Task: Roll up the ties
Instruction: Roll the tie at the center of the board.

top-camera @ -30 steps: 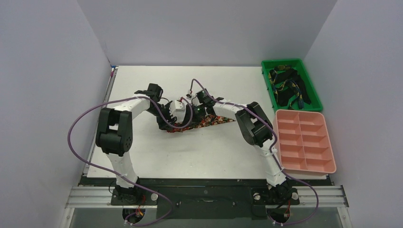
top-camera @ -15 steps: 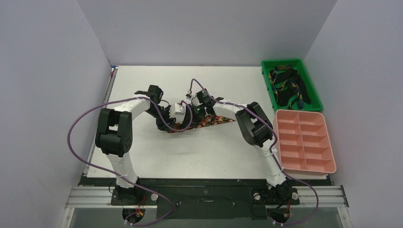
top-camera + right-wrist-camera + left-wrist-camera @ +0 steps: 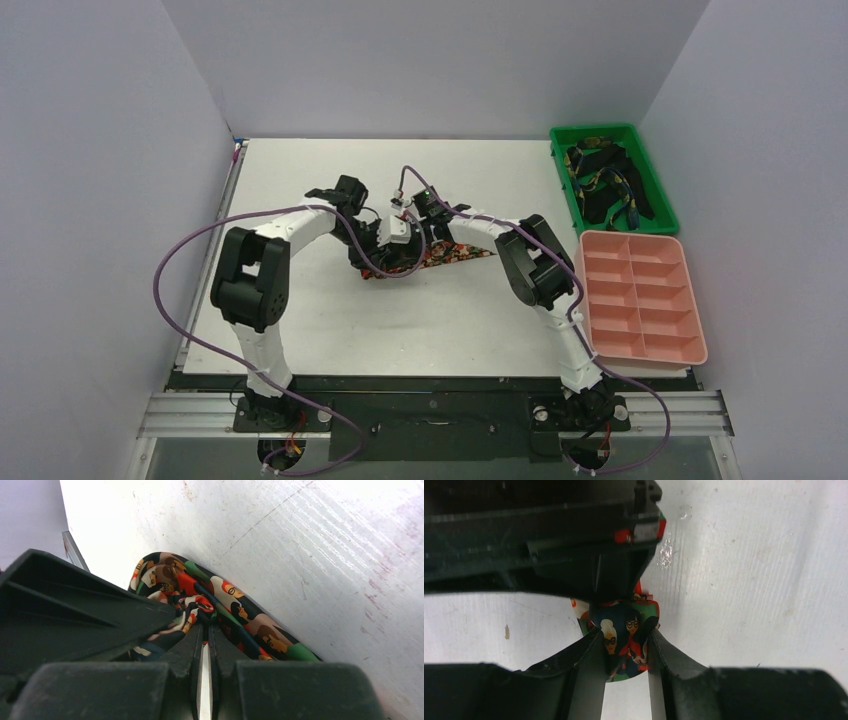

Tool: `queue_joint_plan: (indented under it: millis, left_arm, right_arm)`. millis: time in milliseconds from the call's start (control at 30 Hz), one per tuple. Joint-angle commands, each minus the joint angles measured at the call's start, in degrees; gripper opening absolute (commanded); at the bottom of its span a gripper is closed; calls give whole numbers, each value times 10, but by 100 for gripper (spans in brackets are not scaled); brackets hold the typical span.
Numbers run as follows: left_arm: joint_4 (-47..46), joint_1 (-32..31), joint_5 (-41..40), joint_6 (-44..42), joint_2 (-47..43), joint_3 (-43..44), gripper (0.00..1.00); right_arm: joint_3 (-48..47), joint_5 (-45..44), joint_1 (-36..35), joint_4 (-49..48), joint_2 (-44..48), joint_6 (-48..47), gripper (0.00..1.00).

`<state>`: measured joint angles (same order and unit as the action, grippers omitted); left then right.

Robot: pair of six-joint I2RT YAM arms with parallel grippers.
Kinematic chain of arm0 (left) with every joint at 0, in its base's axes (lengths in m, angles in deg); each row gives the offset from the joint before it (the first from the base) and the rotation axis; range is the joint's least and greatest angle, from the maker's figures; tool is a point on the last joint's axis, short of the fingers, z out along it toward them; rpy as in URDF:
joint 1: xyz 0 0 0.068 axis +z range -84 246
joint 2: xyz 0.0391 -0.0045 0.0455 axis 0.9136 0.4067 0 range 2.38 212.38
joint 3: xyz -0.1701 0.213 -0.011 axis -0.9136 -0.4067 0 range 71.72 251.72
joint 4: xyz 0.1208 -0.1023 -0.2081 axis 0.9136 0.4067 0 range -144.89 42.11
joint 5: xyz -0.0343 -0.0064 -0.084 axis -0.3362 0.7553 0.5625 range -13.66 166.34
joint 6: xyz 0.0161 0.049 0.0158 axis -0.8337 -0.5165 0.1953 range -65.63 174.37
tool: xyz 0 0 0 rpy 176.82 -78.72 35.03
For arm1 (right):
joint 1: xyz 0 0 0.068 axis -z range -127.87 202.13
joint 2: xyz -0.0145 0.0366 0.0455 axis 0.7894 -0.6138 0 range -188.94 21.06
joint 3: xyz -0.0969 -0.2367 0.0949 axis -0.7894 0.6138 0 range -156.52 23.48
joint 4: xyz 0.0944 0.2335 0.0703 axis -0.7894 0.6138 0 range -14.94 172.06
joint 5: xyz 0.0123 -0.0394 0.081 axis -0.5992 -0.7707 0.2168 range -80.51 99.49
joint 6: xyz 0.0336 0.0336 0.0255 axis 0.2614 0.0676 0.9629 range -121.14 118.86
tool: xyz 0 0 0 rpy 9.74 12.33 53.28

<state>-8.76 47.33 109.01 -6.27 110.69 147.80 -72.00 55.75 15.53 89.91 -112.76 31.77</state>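
A printed tie [image 3: 457,254] in red, orange and green lies mid-table, its left end bunched into a small roll [image 3: 626,630]. My left gripper [image 3: 626,639] has both fingers pressed against the sides of that roll. In the top view the left gripper [image 3: 398,243] sits right beside my right gripper [image 3: 417,231]. The right gripper [image 3: 203,630] is shut, pinching a fold of the same tie [image 3: 240,615] at its tips. Its black body [image 3: 574,545] fills the top of the left wrist view.
A green bin [image 3: 561,160] at the back right holds several dark ties [image 3: 605,182] with yellow and blue patterns. A pink compartment tray [image 3: 640,297] stands in front of it. Purple cables [image 3: 175,270] loop off both arms. Grey walls close in three sides.
My left arm has swung right, up against the right gripper, and its jaws have closed in on the rolled end. The right gripper has stayed shut in place.
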Motion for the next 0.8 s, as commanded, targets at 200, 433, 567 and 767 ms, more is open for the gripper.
queue_joint_plan:
  millis: [200, 433, 567, 767]
  left_arm:
    - [-45, -44, -46, 27, 56, 37, 30]
    - [-14, -30, -60, -8, 78, 35, 24]
    - [-3, -29, -57, -14, 84, 46, 22]
    - [6, -29, -46, -19, 89, 58, 22]
  right_arm:
    - [33, -35, 5, 8, 13, -3, 0]
    - [81, 40, 33, -77, 52, 50, 3]
    - [85, 60, 53, -77, 64, 60, 11]
    - [98, 78, 78, -77, 95, 70, 24]
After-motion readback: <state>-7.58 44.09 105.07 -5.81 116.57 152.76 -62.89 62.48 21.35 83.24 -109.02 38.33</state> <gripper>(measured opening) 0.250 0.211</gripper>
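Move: The tie's roll is already between the left fingers, its middle about 1 cm to the right of the left hand point and 1 cm below. From the right hand, whose shut tips are at the roll's other side, the roll's middle lies about 3 cm left and 1 cm back, some 1 cm down. The flat stretch of tie centres roughly 11 cm right and 2 cm ahead of the right hand, about 3 cm below; from the left hand it is some 15 cm right and 3 cm ahead, 3 cm below. The left fingers keep their hold on the roll and bring it down about 2 cm towards the table, edging about 1 cm right first. The right hand stays at first, then draws away from the roll, about 4 cm to the right along the tie and 1 cm up, its tips coming free and parting slightly as the wrist tips a little. ##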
